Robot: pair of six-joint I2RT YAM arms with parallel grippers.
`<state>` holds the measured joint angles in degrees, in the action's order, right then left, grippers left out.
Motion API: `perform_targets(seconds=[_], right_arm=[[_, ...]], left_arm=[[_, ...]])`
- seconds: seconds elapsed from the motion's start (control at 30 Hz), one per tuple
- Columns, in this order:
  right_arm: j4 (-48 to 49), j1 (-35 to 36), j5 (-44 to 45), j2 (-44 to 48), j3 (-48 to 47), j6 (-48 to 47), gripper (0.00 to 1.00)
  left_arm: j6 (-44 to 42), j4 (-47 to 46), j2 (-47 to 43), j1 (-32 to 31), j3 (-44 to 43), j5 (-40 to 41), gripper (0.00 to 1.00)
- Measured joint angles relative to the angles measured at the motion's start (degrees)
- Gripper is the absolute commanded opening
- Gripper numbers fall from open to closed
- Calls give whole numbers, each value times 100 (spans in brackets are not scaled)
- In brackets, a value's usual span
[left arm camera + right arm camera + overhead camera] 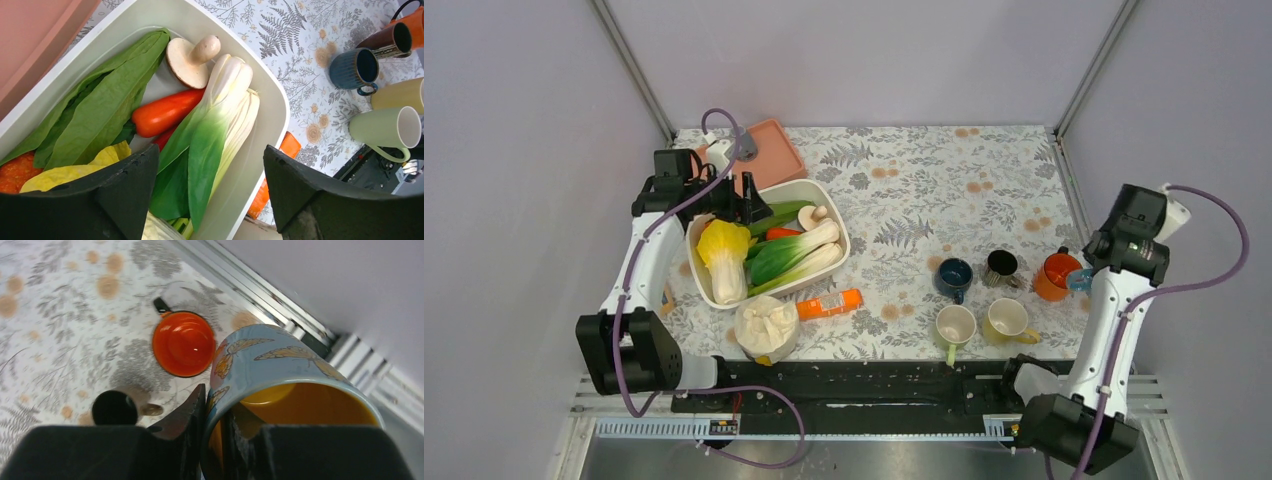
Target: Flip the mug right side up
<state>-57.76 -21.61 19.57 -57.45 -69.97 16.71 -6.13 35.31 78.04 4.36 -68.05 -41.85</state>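
Note:
The mug [280,360] is light blue with butterflies and yellow inside. My right gripper [217,405] is shut on its wall, one finger outside and one inside the rim. It hangs tilted above the table's right edge, mouth toward the wrist camera. In the top view only a blue sliver of the mug [1079,281] shows under the right gripper [1086,272], beside the orange mug [1054,272]. My left gripper [749,205] is open over the white tub [844,240], with nothing between its fingers [135,175].
Upright mugs stand at the right: orange [184,343], dark brown [1001,264], dark blue [952,275], pale green [955,325] and yellow [1006,318]. The tub [270,100] holds vegetables. A pink tray [769,150], an orange packet [829,303] and a white bag [766,328] lie round it.

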Motion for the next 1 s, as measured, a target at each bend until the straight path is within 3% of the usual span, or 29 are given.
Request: perform_targets(seconds=[0.17,0.37,0.63,1.0], right_arm=[[4,-1250,-188,15,555,304,0],[42,-1921,-581,-44,1189,691,0],[487,-2332,-977,-503,1888,916,0],[1255,-2356,-1025,-992,2485,909,0]], left_arm=[[-98,-4,-267,0,31,11,79],[-160,-26,-439,0,33,2,79],[-164,-26,-444,-2,46,0,78],[-160,-22,-345,-2,46,2,78]])
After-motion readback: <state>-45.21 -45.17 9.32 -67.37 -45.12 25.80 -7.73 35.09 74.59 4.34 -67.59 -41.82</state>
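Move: The right hand holds the blue mug by its wall. The free table spot it is bound for, near the front right corner, lies about 8 cm back, 3 cm to the right and 21 cm below. The orange mug stands some 4 cm ahead and 20 cm down. The yellow mug is about 6 cm back and 12 cm left, the silver mug roughly 6 cm ahead and 13 cm left. From the left hand, that spot is some 70 cm right, 26 cm back. The right hand lowers the pinched blue mug about 17 cm, first slanting back some 6 cm and a little to the right, clear of the orange mug, then sinking almost straight down towards the bare cloth behind it and to the right of the yellow mug. On the way the wrist turns about 25 degrees clockwise and tilts its left side up some 20 degrees, levelling the mug; the fingers keep their grip on its wall throughout, and the descent eases off at the end. ##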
